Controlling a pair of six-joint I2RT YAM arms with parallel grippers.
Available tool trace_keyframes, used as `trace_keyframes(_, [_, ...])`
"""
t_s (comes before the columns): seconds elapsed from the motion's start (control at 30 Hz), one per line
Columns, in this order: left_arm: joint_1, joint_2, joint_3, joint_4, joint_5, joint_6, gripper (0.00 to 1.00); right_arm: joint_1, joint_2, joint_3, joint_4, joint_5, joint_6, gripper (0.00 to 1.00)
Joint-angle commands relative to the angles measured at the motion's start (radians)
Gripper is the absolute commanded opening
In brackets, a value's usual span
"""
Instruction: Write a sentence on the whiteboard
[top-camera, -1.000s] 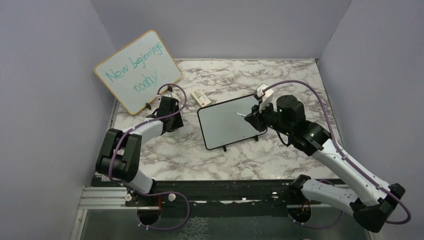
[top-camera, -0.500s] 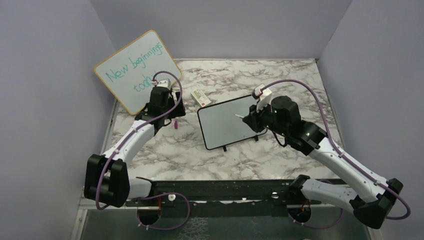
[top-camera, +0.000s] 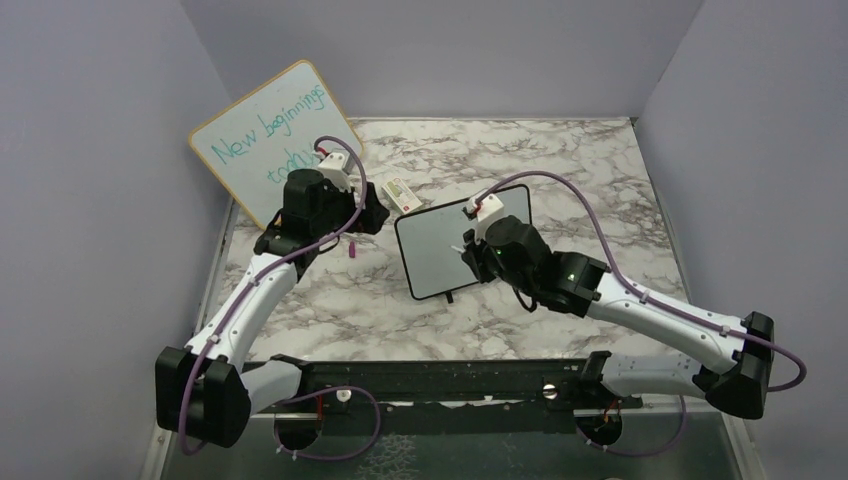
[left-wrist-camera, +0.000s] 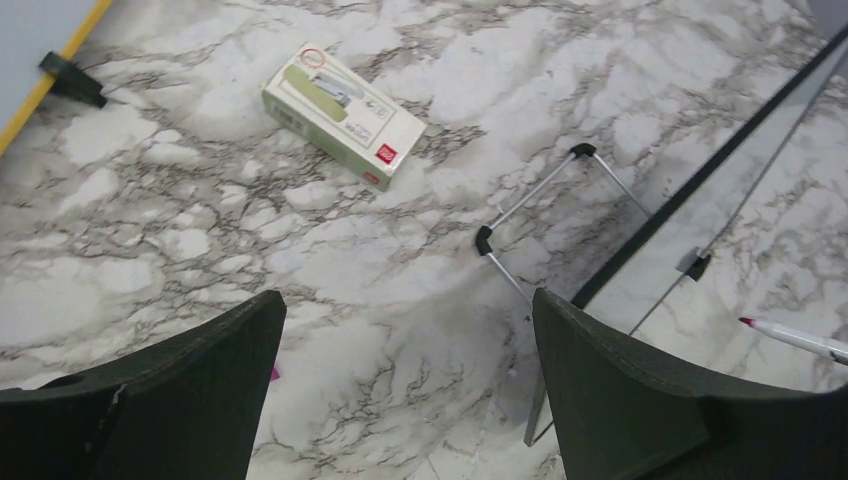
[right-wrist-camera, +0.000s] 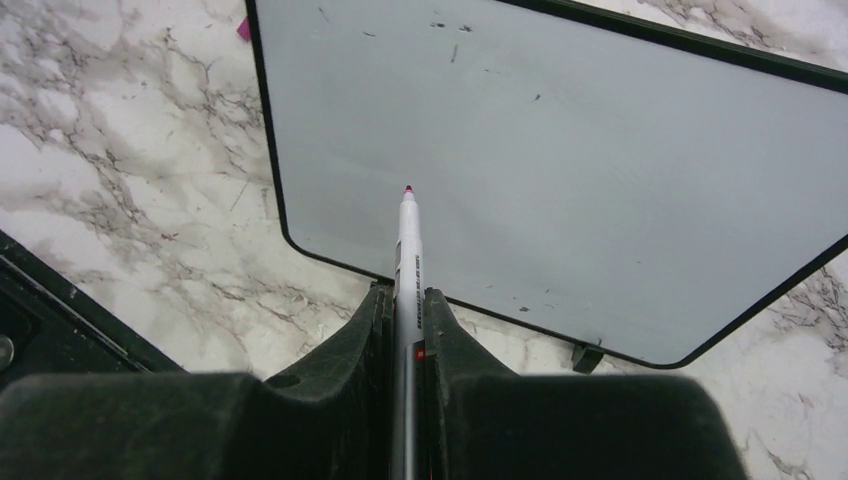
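The small black-framed whiteboard (top-camera: 432, 238) stands tilted on the marble at the middle; its face (right-wrist-camera: 560, 150) is blank except for a few dark specks. The sentence does not show. My right gripper (top-camera: 470, 251) (right-wrist-camera: 403, 296) is shut on a white marker (right-wrist-camera: 407, 240), whose red tip hovers over the board's lower left part. My left gripper (top-camera: 372, 216) (left-wrist-camera: 405, 400) hangs open and empty above the table, left of the board's edge (left-wrist-camera: 770, 220). The marker tip (left-wrist-camera: 795, 339) shows at the right of the left wrist view.
A large wood-framed board (top-camera: 268, 140) with teal writing leans at the back left. A small cardboard box (top-camera: 403, 193) (left-wrist-camera: 340, 115) lies behind the whiteboard. A pink cap (top-camera: 353, 250) (right-wrist-camera: 243, 30) lies on the marble below the left gripper. The whiteboard's wire stand (left-wrist-camera: 545, 205) sticks out behind it.
My left arm has lifted and reached forward, its jaws have opened wide, and the pink cap now lies on the table. My right gripper has carried the marker leftward across the whiteboard.
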Motion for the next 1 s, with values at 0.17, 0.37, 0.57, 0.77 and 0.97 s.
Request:
trace_keyframes(0.17, [0.003,0.06,0.089,0.121,0.415,0.048,0.91,0.16,-0.013,-0.031,0.221,0.229,0.002,0.0])
trace_keyframes(0.37, [0.004,0.177,0.133,0.16,0.599,0.031,0.79,0.245,0.024,-0.061,0.332,0.365,-0.02,0.01])
trace_keyframes(0.57, [0.003,0.279,0.171,0.177,0.727,0.023,0.68,0.267,0.054,-0.073,0.381,0.368,-0.031,0.0])
trace_keyframes(0.77, [0.008,0.343,0.19,0.174,0.789,0.038,0.55,0.273,0.084,-0.077,0.415,0.357,-0.04,0.01])
trace_keyframes(0.97, [0.019,0.375,0.19,0.179,0.832,0.032,0.36,0.278,0.12,-0.069,0.434,0.37,-0.064,0.0])
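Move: The whiteboard's top left corner is about 8 cm to the right of my open left hand, 2 cm back and 2 cm lower. The marker box lies 13 cm ahead of that hand and 5 cm right, the magenta cap about 1 cm ahead and 6 cm left, both some 19 cm below. From my right hand, already holding the uncapped marker, the board's upper left part lies some 8 cm ahead, 10 cm left and 5 cm down. I swing my left hand about 10 cm right to the whiteboard's top left corner, arching up and back down while turning clockwise nearly 40 degrees and closing the fingers about halfway, one on each side of the board's edge. Meanwhile my right hand keeps its grip on the marker and carries it some 6 cm left across the board's face towards the upper left part, first rising and drawing back slightly, with the tip tilting up. ##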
